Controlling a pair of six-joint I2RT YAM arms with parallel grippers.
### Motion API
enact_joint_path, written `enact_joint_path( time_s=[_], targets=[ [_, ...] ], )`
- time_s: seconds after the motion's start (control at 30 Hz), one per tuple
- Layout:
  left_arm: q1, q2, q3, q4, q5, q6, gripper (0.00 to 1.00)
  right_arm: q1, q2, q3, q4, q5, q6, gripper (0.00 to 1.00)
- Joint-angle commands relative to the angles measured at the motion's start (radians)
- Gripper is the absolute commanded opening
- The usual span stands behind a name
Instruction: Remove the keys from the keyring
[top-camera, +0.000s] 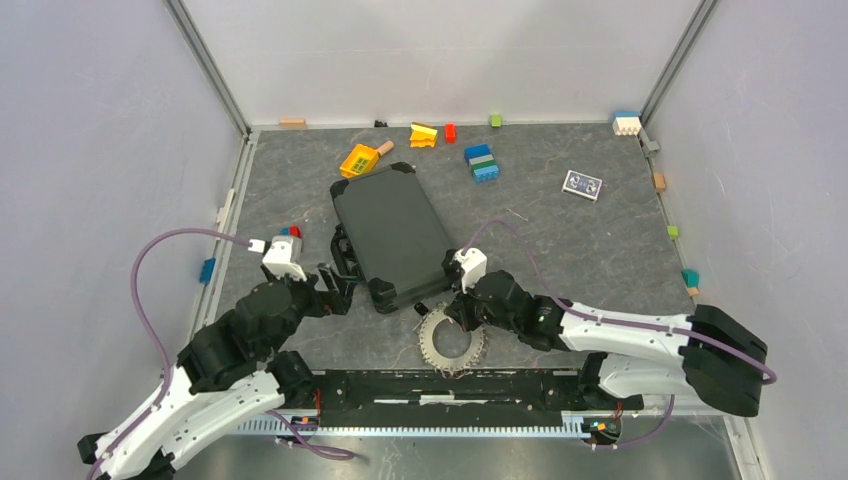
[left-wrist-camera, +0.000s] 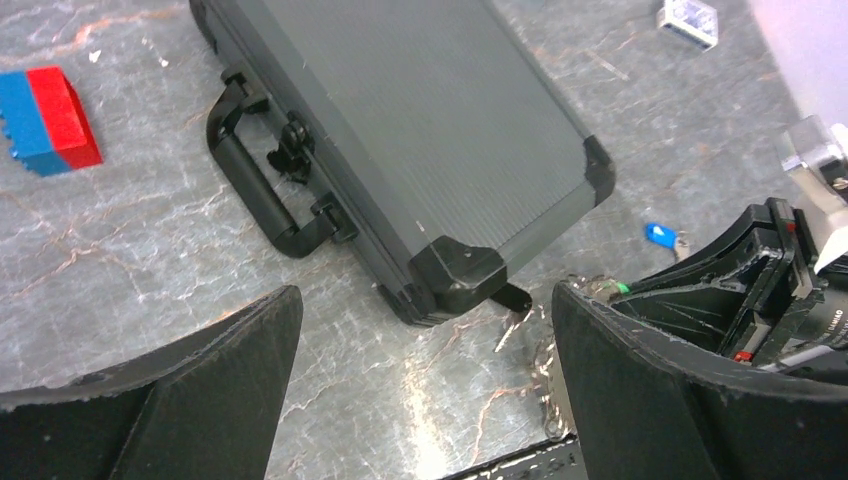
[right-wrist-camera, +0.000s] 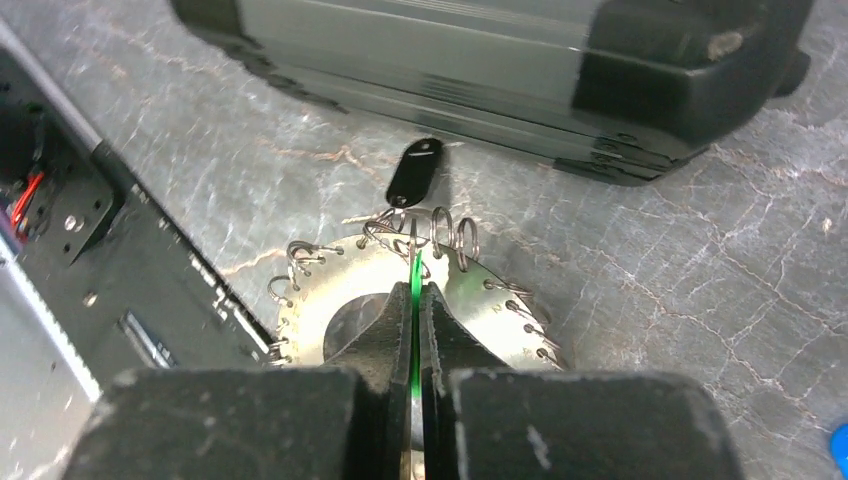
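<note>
The keyring (top-camera: 452, 343) lies flat near the table's front edge, the small wire rings around its rim sticking out like gear teeth. A black-headed key (right-wrist-camera: 415, 172) points toward the case. A blue-headed key (left-wrist-camera: 657, 235) lies apart on the table. My right gripper (right-wrist-camera: 416, 290) stands over the ring, shut on the thin green tag (right-wrist-camera: 415, 262), which is pinched edge-on between its fingers. My left gripper (left-wrist-camera: 425, 390) is wide open over bare table by the case's near corner, nothing between its fingers (left-wrist-camera: 150, 400). The right arm hides part of the ring from above.
A dark grey hard case (top-camera: 390, 235) with a handle (left-wrist-camera: 255, 185) lies just behind both grippers. A blue and red brick (left-wrist-camera: 45, 120) sits left of it. Toy bricks (top-camera: 482, 162) and a card (top-camera: 582, 184) lie at the back. A black rail (top-camera: 450, 385) runs along the front edge.
</note>
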Motion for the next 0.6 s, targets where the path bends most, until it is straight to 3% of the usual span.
enact_joint_path(
  time_s=[0.0, 0.2, 0.57],
  targets=[
    [0.004, -0.082, -0.013, 0.125, 0.026, 0.11, 1.0, 0.004, -0.091, 0.102, -0.116, -0.112, -0.153, 0.0],
    [0.003, -0.149, -0.026, 0.244, 0.074, 0.219, 1.0, 0.005, -0.171, 0.238, -0.337, -0.18, -0.356, 0.0],
    [0.004, -0.086, -0.026, 0.429, 0.263, 0.321, 1.0, 0.005, -0.166, 0.631, -0.689, -0.151, -0.827, 0.0]
  ],
)
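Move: The right hand already pinches the keyring's green key; the ring's disc slopes below, its middle about 4 cm back and 5 cm down. The open left gripper is about 20 cm to the right hand's left, 1 cm ahead and 13 cm higher. From the right hand, the black key lies 4 cm ahead, 5 cm left, the blue key 6 cm ahead, 12 cm right, both 8 cm down, and the case's near right corner 8 cm straight ahead, 4 cm down. From the left hand, the disc is 20 cm right, 5 cm back, 18 cm down. Fingers still shut on the green key, the right hand hoists the keyring almost straight up by about 14 cm, easing back a little at first, and rolls some 30 degrees about its own fingers, counter-clockwise as seen looking along them, closing on the left gripper's height. The empty left gripper, kept wide open, rises about 7 cm as its fingers tip up nearly 20 degrees, then drifts some 3 cm right and swings clockwise towards the keyring's side. ##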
